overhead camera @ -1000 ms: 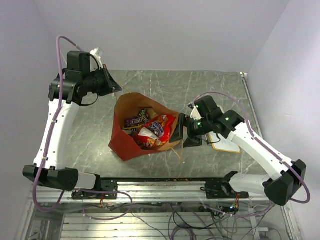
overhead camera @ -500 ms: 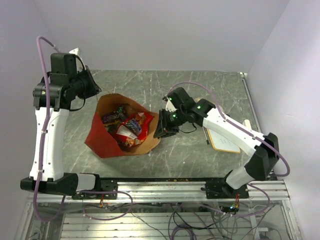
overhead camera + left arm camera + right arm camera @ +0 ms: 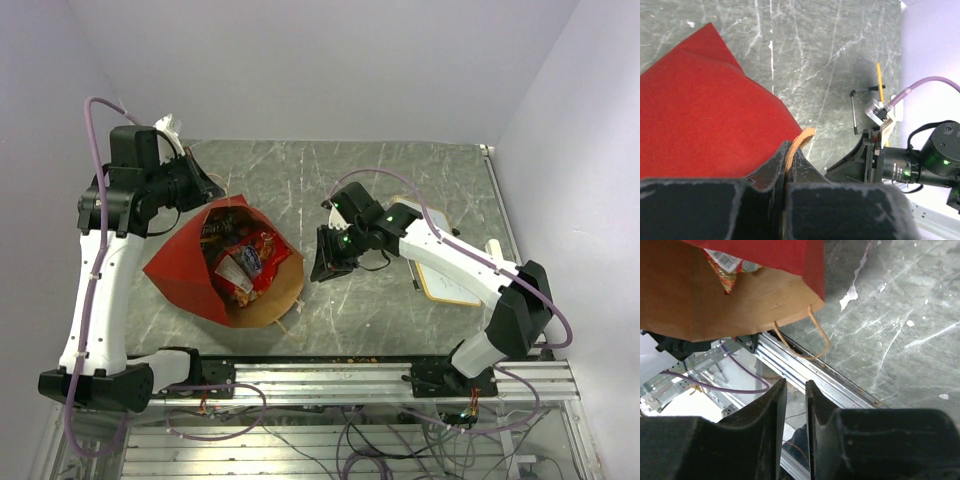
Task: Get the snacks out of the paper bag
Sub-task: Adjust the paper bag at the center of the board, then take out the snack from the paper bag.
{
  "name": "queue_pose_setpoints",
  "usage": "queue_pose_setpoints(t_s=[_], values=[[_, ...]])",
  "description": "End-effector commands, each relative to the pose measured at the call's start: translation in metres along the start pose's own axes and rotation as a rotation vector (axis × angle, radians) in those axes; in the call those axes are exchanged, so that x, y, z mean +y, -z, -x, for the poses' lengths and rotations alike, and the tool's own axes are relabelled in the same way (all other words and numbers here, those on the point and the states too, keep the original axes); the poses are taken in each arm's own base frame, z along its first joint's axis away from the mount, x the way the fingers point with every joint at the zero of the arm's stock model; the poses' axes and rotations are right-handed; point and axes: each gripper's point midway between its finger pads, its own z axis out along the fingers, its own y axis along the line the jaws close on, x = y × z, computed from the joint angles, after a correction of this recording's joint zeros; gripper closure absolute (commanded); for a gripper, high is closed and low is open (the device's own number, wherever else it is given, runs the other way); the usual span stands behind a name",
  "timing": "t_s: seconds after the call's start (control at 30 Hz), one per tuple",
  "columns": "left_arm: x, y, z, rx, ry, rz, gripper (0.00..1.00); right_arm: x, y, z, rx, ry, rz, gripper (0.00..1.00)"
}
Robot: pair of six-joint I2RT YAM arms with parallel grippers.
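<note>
The paper bag, red outside and brown inside, hangs tilted at the table's left with its mouth facing right and front. Inside it lie a large red packet and small dark wrappers. My left gripper is above the bag's far rim, shut on its string handle; the bag's red wall fills that view. My right gripper hovers just right of the bag's mouth, jaws a narrow gap apart and empty. The right wrist view shows the brown inside, a packet corner and the other handle loop.
A white wood-framed board lies on the table at the right, behind the right forearm. The metal rail of the table's front edge runs just below the bag's mouth.
My left gripper has dragged the bag leftward by its handle and tipped its mouth toward the front right. My right gripper has moved left from beside the board to the bag's mouth.
</note>
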Motion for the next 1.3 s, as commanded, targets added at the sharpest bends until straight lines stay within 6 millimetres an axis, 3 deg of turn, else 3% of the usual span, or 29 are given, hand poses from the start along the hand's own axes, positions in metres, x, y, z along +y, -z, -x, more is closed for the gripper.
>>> queue_pose_setpoints(t_s=[0.0, 0.17, 0.37, 0.57, 0.67, 0.93, 1.17, 1.27], values=[[-0.027, -0.004, 0.009, -0.007, -0.003, -0.152, 0.93, 0.023, -0.005, 0.009, -0.056, 0.12, 0.101, 0.74], [-0.033, -0.015, -0.007, 0.082, 0.057, -0.216, 0.93, 0.055, -0.026, 0.021, -0.141, 0.191, 0.166, 0.67], [-0.036, -0.019, -0.03, 0.172, 0.128, -0.268, 0.93, 0.059, -0.047, 0.062, -0.438, 0.117, 0.15, 0.58], [-0.035, -0.013, -0.044, 0.215, 0.168, -0.271, 0.93, 0.035, -0.067, 0.081, -0.618, 0.031, 0.087, 0.47], [-0.034, -0.008, -0.047, 0.225, 0.186, -0.255, 0.93, 0.02, -0.083, 0.082, -0.637, -0.042, 0.047, 0.46], [-0.037, -0.007, -0.061, 0.248, 0.286, -0.288, 0.93, -0.001, -0.104, 0.076, -0.742, -0.172, -0.088, 0.44], [-0.033, -0.012, -0.062, 0.284, 0.289, -0.259, 0.93, -0.023, -0.136, 0.069, -0.779, -0.218, -0.199, 0.42], [-0.036, -0.011, -0.058, 0.283, 0.287, -0.263, 0.93, -0.022, -0.142, 0.077, -0.833, -0.186, -0.213, 0.42]])
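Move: From the right hand, the paper bag's right-hand rim is about 6 cm ahead, 7 cm to the left and 9 cm lower. The bag's middle lies some 19 cm left and 2 cm ahead; the snacks inside are about 15 cm left, 2 cm ahead. From the left hand, already holding the far handle, that rim is roughly 14 cm right, 4 cm back and 25 cm below. Opening, the right hand reaches left, forward, then 10 cm down to the rim; left draws its handle right. ##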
